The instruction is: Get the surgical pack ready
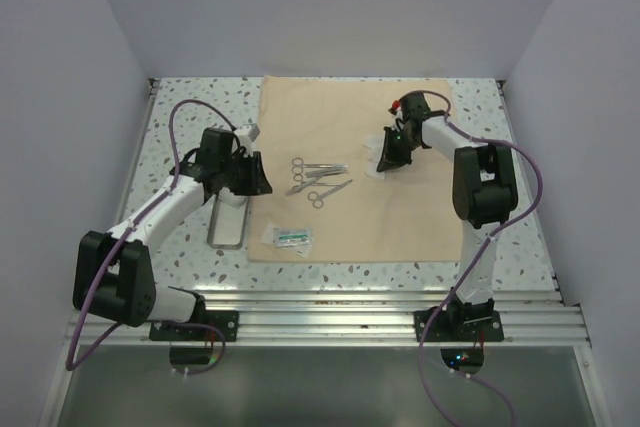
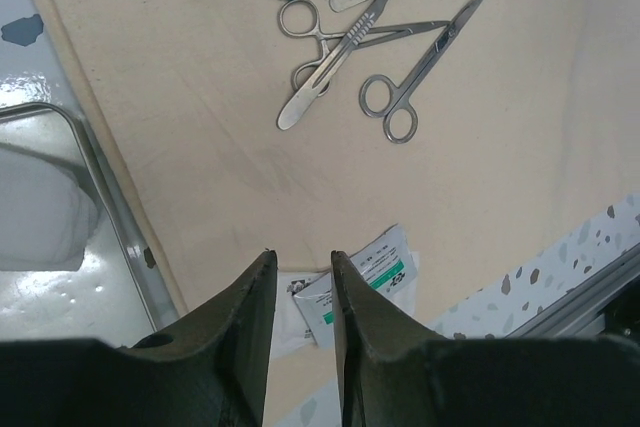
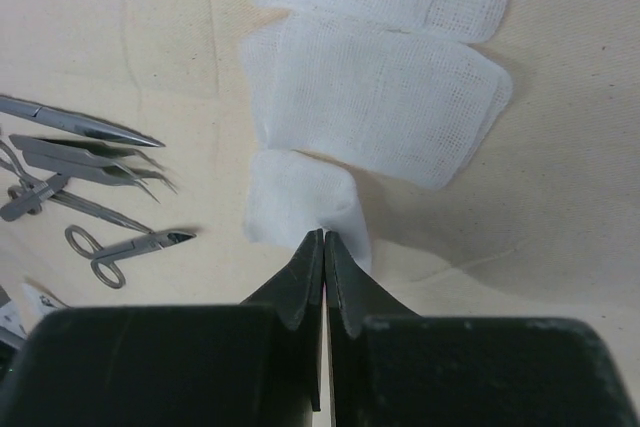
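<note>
The surgical pack lies spread out as a flat beige cloth (image 1: 400, 217). Silver scissor-like instruments (image 1: 318, 179) (image 2: 370, 27) lie at its middle. White gauze squares (image 3: 390, 97) overlap on its right half. My right gripper (image 3: 325, 235) (image 1: 385, 162) is shut on the near edge of a small gauze square (image 3: 290, 197), which puckers at the tips. A small steel tray (image 1: 228, 227) (image 2: 110, 197) sits left of the cloth with a white pad inside. My left gripper (image 2: 300, 255) (image 1: 258, 177) hovers between tray and instruments, its jaws a narrow gap apart with nothing between them.
Two sealed white packets with green print (image 2: 385, 267) (image 1: 288, 237) lie at the cloth's near-left corner, below the left gripper. The speckled tabletop (image 1: 180, 157) borders the cloth, with a metal rail (image 1: 330, 307) along the near edge and white walls around.
</note>
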Robot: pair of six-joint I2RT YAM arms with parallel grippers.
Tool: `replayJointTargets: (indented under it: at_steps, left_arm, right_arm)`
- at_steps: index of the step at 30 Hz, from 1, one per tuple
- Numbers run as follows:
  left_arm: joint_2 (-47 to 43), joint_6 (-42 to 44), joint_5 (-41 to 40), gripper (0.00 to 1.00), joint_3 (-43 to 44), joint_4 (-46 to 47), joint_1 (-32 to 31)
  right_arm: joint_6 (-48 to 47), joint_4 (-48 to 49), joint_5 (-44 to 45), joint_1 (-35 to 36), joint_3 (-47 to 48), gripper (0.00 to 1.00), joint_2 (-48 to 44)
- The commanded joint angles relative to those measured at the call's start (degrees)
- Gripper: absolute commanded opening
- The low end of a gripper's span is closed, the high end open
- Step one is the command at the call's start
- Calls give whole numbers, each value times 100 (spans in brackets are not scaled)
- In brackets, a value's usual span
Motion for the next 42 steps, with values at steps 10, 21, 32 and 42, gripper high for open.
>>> replayJointTargets:
  at_steps: [10,21,32,42]
  left_arm:
    - [6,-20,317,27,82,366,-40]
    - [67,-2,405,28,82,358,-40]
    - [93,86,466,28,29,322,-31]
    - [58,103,493,29,12,296,-22]
  right_arm:
    - [57,-378,-307,33,826,0,-462]
    - [-277,-1020,730,16,923,43,-67]
    - [-435,-826,800,24,686,45,214]
    - [-400,-633,704,24,598,41,390]
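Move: The right hand, fingers already shut and empty-looking, is down at the nearest remaining gauze. The gauze's middle lies about 1 cm ahead, 1 cm left and 1 cm below. Two more gauzes follow, one some 4 cm straight ahead, the next about 8 cm ahead and 1 cm left; the tweezers lie 12 cm left and 1 cm back, the scissors 11 cm left and 6 cm back. From the left hand, that nearest gauze is roughly 11 cm ahead, 25 cm right and 9 cm below. Up about 5 cm and a little forward the right hand comes free of the nearest gauze with its fingers still shut. It then opens them not quite halfway while shifting right, some 3 cm from the top of the rise, and sinks back down by about 5 cm. The wrist rolls some 10 degrees so the fingers point more steeply down, ending around the gauze's right edge. ##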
